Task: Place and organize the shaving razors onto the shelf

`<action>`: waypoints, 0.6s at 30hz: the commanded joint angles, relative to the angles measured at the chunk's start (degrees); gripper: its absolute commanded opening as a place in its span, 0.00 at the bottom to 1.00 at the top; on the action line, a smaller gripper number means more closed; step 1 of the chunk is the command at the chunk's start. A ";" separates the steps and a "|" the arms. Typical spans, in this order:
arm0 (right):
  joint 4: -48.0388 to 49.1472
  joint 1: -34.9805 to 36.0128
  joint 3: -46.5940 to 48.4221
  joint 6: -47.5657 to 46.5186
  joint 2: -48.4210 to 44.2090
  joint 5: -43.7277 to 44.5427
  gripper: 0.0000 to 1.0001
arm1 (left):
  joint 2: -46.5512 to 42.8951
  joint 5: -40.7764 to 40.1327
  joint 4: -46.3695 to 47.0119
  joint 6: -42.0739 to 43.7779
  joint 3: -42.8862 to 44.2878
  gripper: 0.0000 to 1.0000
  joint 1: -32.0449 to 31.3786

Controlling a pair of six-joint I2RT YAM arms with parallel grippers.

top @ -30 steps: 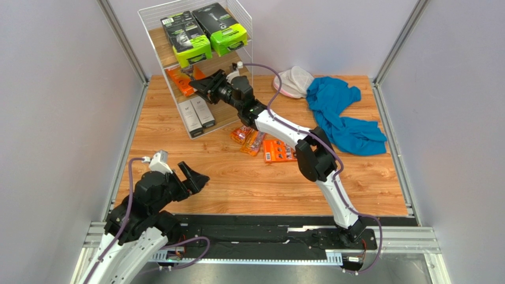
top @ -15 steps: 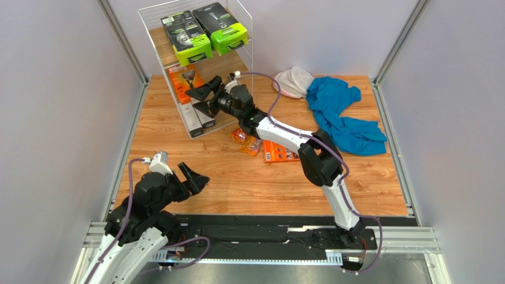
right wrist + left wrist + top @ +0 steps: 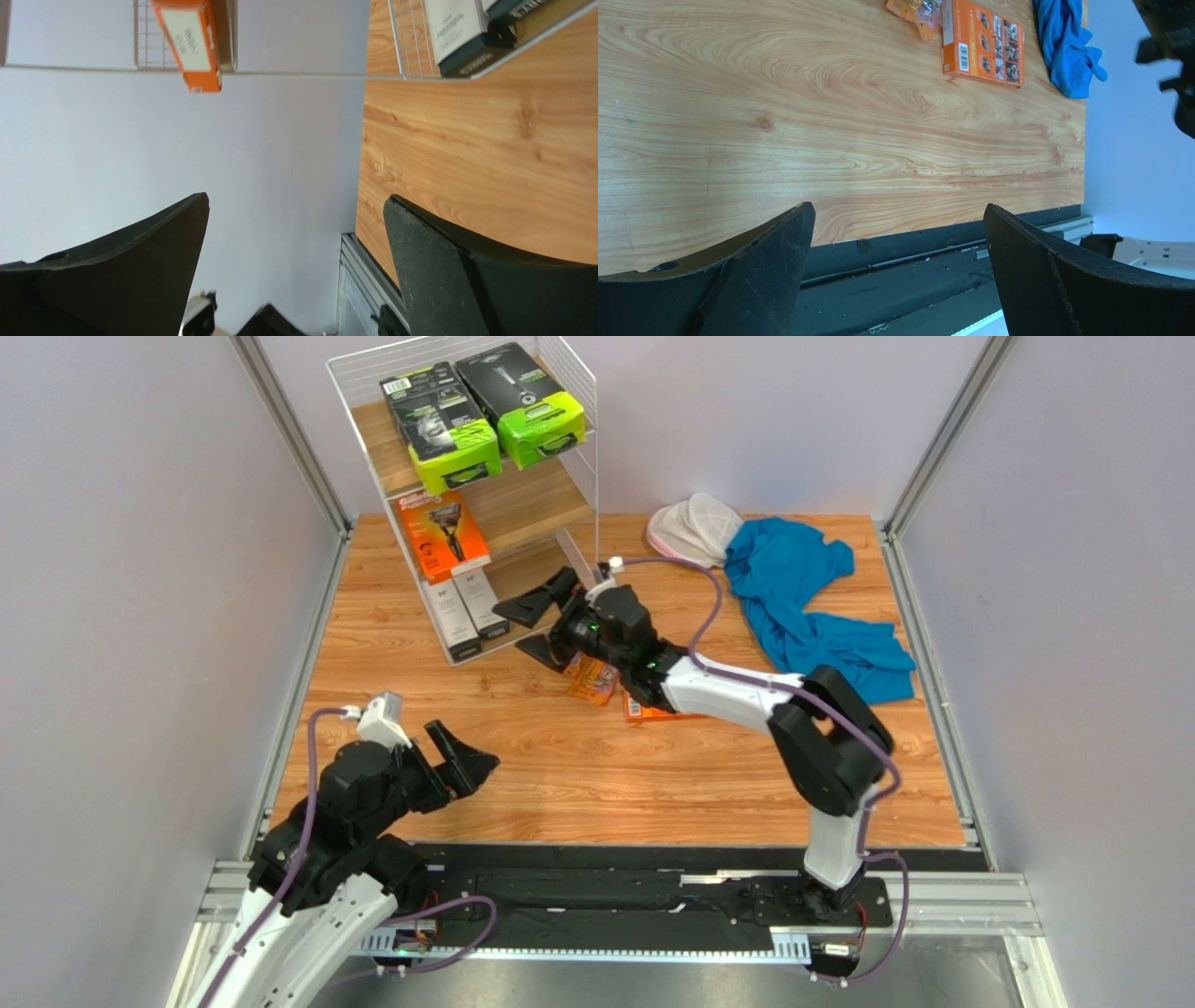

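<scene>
The shelf (image 3: 368, 389), a white wire rack, stands at the far left. Two black and lime-green shaving razor packs (image 3: 446, 427) lie on its top tier. An orange razor box (image 3: 439, 532) lies on the middle tier and also shows in the right wrist view (image 3: 186, 42). Another orange box (image 3: 648, 709) and small orange blister packs (image 3: 596, 676) lie on the table, partly under my right arm. My right gripper (image 3: 540, 625) hangs open and empty just right of the shelf's bottom tier. Low at the near left, my left gripper (image 3: 470, 756) is open and empty.
Two slim grey-white boxes (image 3: 466, 609) stand on the shelf's bottom tier. A blue cloth (image 3: 814, 602) and a white cloth item (image 3: 694, 529) lie at the far right. Grey walls close in both sides. The left wrist view shows the orange box (image 3: 980, 42) and the table's near edge.
My right gripper opened, left the orange box on the middle tier, and drew back and down to the right, away from the shelf. The left arm stayed still.
</scene>
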 commanded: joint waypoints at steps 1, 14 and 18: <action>4.17 -0.68 -12.88 -2.50 -13.23 5.31 1.00 | 3.22 0.97 3.69 3.94 0.96 0.99 -0.04; -10.41 -11.05 -39.73 -3.83 -41.54 9.45 1.00 | 30.72 14.42 26.01 10.27 7.64 0.96 -0.66; -14.99 -15.71 -44.04 -4.10 -47.60 9.45 1.00 | 41.59 15.29 32.50 12.91 14.04 0.96 -2.15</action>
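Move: The orange box on the table lies about 25 cm to the right hand's right, level with it in reach and some 21 cm below. From that hand the nearer razor packet is about 6 cm ahead and 13 cm right, the farther one 13 cm ahead and 10 cm right, both equally low; the box already on the middle shelf is 12 cm ahead, 11 cm left and 5 cm above. From the left hand, the table's orange box is about 19 cm ahead, 31 cm right and 17 cm below. Empty and still wide open, the right hand sweeps about 21 cm to the right, away from the shelf and past the near side of the razor packets, drawing back some 5 cm and rising slightly at first, then sinking about 5 cm as it turns some 20 degrees clockwise and arrives high over the left part of the table's orange box. Meanwhile the left hand, also open, sets off and gathers speed, going about 8 cm right and 6 cm forward at nearly the same height towards that box and the packets, turning roughly 15 degrees clockwise, with neither hand touching anything at the end. ##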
